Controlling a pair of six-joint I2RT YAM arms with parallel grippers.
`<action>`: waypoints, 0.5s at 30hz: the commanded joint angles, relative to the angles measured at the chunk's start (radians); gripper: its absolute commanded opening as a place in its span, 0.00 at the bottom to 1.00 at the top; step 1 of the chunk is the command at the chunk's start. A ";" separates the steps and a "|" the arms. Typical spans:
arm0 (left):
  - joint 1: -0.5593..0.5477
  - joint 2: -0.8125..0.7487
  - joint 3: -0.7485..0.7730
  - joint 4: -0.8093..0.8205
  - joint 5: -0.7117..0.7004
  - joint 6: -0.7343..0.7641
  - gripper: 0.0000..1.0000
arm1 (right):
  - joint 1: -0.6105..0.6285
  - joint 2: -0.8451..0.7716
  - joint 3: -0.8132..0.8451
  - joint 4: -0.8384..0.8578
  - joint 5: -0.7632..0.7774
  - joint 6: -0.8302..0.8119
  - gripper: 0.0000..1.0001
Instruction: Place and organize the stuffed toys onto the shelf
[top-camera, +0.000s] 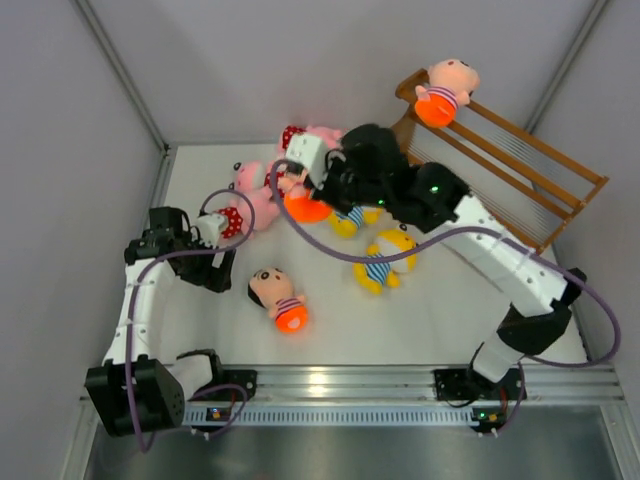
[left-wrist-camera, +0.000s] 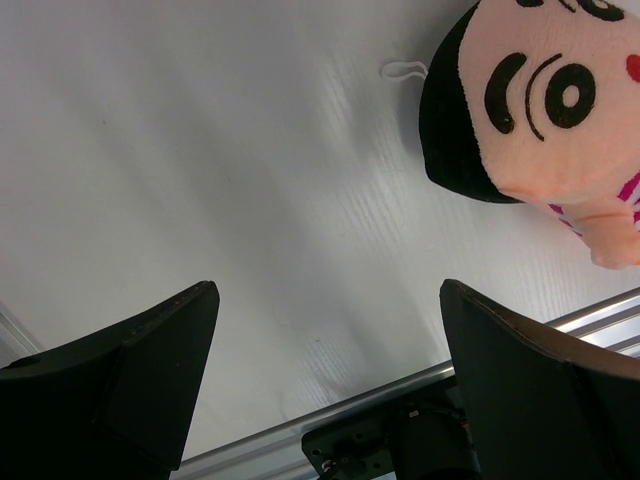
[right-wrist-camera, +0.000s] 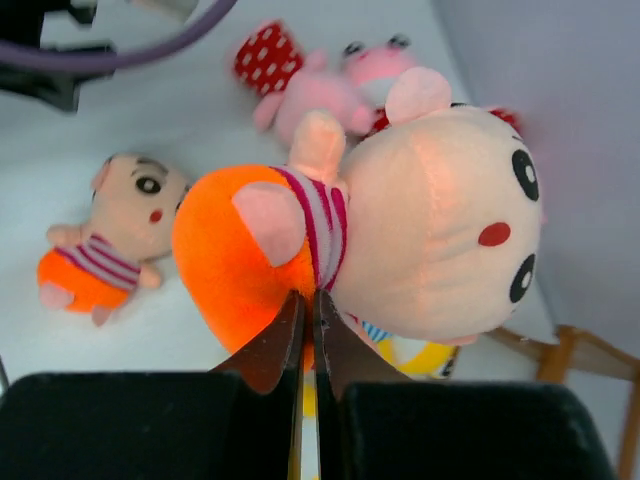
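My right gripper (right-wrist-camera: 308, 300) is shut on a peach-headed doll (right-wrist-camera: 400, 230) with a striped shirt and orange shorts, held above the table near the pink dolls (top-camera: 305, 205). Another peach-headed doll (top-camera: 447, 90) sits on the top tier of the brown wooden shelf (top-camera: 530, 170) at the back right. A third peach-headed doll (top-camera: 280, 298) lies on the table near the front; its head shows in the left wrist view (left-wrist-camera: 540, 110). Two yellow striped dolls (top-camera: 385, 258) lie mid-table. Pink polka-dot dolls (top-camera: 250, 205) lie at the back left. My left gripper (left-wrist-camera: 325, 330) is open and empty.
Grey walls close in the white table (top-camera: 420, 320) on the left, back and right. An aluminium rail (top-camera: 330, 378) runs along the near edge. The right arm's purple cable (top-camera: 330, 245) loops over the middle of the table.
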 joint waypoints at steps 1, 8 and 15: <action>-0.006 -0.024 0.037 -0.010 0.014 -0.012 0.98 | -0.050 -0.078 0.262 -0.296 0.134 -0.037 0.00; -0.004 -0.042 0.039 -0.008 0.013 -0.015 0.98 | -0.331 -0.234 0.255 -0.208 0.341 -0.084 0.00; -0.004 -0.044 0.031 -0.010 0.019 -0.006 0.98 | -0.653 -0.299 0.022 0.017 0.176 -0.232 0.00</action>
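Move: The striped doll already in the right gripper is bound for the shelf's top, at the free stretch beside the first doll: about 14 cm ahead of the right hand, 31 cm to its right and near its height. The shelved doll sits some 17 cm ahead and 22 cm right; the nearer yellow toy lies about 1 cm ahead, 15 cm right and 28 cm down. From the left hand that free stretch is roughly 18 cm ahead, 54 cm right and 23 cm up. The held doll is swept fast to the right, some 30 cm, and about 6 cm forward towards the shelf's top beside the first doll. The right hand first climbs steeply, levels off about 16 cm higher, then starts to sink slightly; meanwhile it turns about 45 degrees clockwise and its fingers tip up towards level, keeping shut on the doll. ##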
